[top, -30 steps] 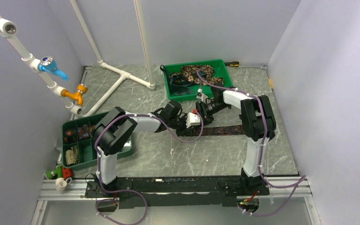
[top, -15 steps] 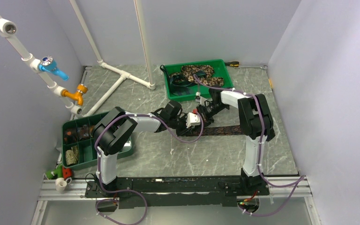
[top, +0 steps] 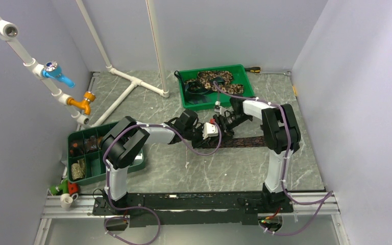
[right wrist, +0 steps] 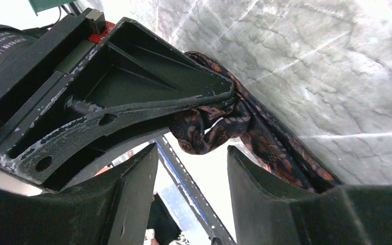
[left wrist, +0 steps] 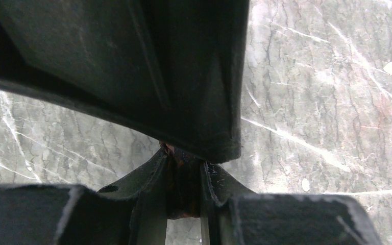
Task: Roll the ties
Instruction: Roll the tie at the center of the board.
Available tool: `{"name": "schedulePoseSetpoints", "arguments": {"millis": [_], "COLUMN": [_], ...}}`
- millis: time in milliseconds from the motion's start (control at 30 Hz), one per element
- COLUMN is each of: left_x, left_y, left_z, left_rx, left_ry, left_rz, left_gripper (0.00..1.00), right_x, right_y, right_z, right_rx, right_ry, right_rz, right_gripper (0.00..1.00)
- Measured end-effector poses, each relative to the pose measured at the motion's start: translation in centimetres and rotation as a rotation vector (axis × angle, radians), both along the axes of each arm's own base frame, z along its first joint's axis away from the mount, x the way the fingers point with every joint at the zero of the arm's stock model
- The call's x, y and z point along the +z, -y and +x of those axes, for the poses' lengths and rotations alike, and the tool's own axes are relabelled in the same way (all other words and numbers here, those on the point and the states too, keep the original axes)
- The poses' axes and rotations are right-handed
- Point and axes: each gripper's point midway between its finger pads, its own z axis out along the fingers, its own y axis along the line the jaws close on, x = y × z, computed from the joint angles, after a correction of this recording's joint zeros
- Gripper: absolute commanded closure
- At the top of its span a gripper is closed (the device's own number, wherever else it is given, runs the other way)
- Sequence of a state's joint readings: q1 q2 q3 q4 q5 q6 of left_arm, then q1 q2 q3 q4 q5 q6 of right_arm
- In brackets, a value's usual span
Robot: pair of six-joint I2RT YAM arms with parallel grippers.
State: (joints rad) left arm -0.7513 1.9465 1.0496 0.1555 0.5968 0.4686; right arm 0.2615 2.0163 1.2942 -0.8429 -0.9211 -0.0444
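Note:
A dark brown patterned tie [top: 245,141] lies flat across the middle of the table. Its left end is lifted and bunched into a small fold [right wrist: 209,127]. My left gripper [top: 215,133] is shut on that end, and dark fabric [left wrist: 184,196] sits pinched between its fingers [left wrist: 184,163]. My right gripper [top: 221,124] faces it from the right. In the right wrist view it stands open [right wrist: 191,158], just short of the fold, with nothing between its fingers. More ties [top: 217,79], tan-and-brown mottled, lie heaped in the green tray [top: 182,89] at the back.
A green compartment tray [top: 69,158] with small items sits at the left edge. White pipes [top: 132,81] with blue and orange taps run along the back left. A white pipe fitting lies at the near left corner. Grey walls close in both sides.
The right gripper has shifted slightly near the tie's bunched end. The left gripper keeps its hold and has not moved, and the flat part of the tie lies as before.

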Motion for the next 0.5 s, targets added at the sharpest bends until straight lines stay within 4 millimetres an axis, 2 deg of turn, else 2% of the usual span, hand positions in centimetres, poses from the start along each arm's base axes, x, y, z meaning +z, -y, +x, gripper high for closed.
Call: {"name": "schedulePoseSetpoints", "arguments": {"millis": [67, 167, 200, 300, 400, 500], "left_x": [0.0, 0.0, 0.0, 0.0, 0.0, 0.0], "left_y": [0.0, 0.0, 0.0, 0.0, 0.0, -0.2], "left_z": [0.0, 0.0, 0.0, 0.0, 0.0, 0.1], "left_rx": [0.0, 0.0, 0.0, -0.001, -0.007, -0.016], "left_ry": [0.0, 0.0, 0.0, 0.0, 0.007, 0.023], "left_rz": [0.0, 0.0, 0.0, -0.001, -0.006, -0.022], "left_gripper": [0.81, 0.8, 0.8, 0.78, 0.5, 0.32], "right_x": [-0.2, -0.6, -0.8, -1.3, -1.6, -2.5], "right_y": [-0.1, -0.2, -0.2, -0.1, -0.1, 0.5], "right_z": [-0.2, -0.3, -0.3, -0.2, -0.1, -0.1], "right_rx": [0.001, 0.004, 0.01, 0.001, 0.0, 0.002], "right_ry": [-0.008, -0.018, -0.013, -0.03, -0.033, -0.032], "right_rz": [0.006, 0.001, -0.001, -0.014, -0.023, -0.07], "right_gripper": [0.56, 0.94, 1.0, 1.0, 1.0, 1.0]}}
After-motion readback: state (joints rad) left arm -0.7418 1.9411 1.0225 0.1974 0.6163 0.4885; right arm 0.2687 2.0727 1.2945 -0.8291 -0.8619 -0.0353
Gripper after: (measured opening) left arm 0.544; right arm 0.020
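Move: The tie's roll sits just off the right fingertips, about 2 cm to the right hand's left, 1 cm nearer the base and some 2 cm below. The flat strip of the tie has its middle about 7 cm to the right hand's right, 3 cm nearer and 4 cm lower; the green bin's middle is some 19 cm ahead and 3 cm left. The left fingers already pinch the roll, its middle about 1 cm to their right. The right fingers, half open at first, shut on the edge of the roll nearest their tips and pinch it as the hand sinks about 2.5 cm, easing slightly to the right at the end. Only once that grip is closed does the left hand, keeping its place low over the table, open its fingers and let the bunched tie go. ##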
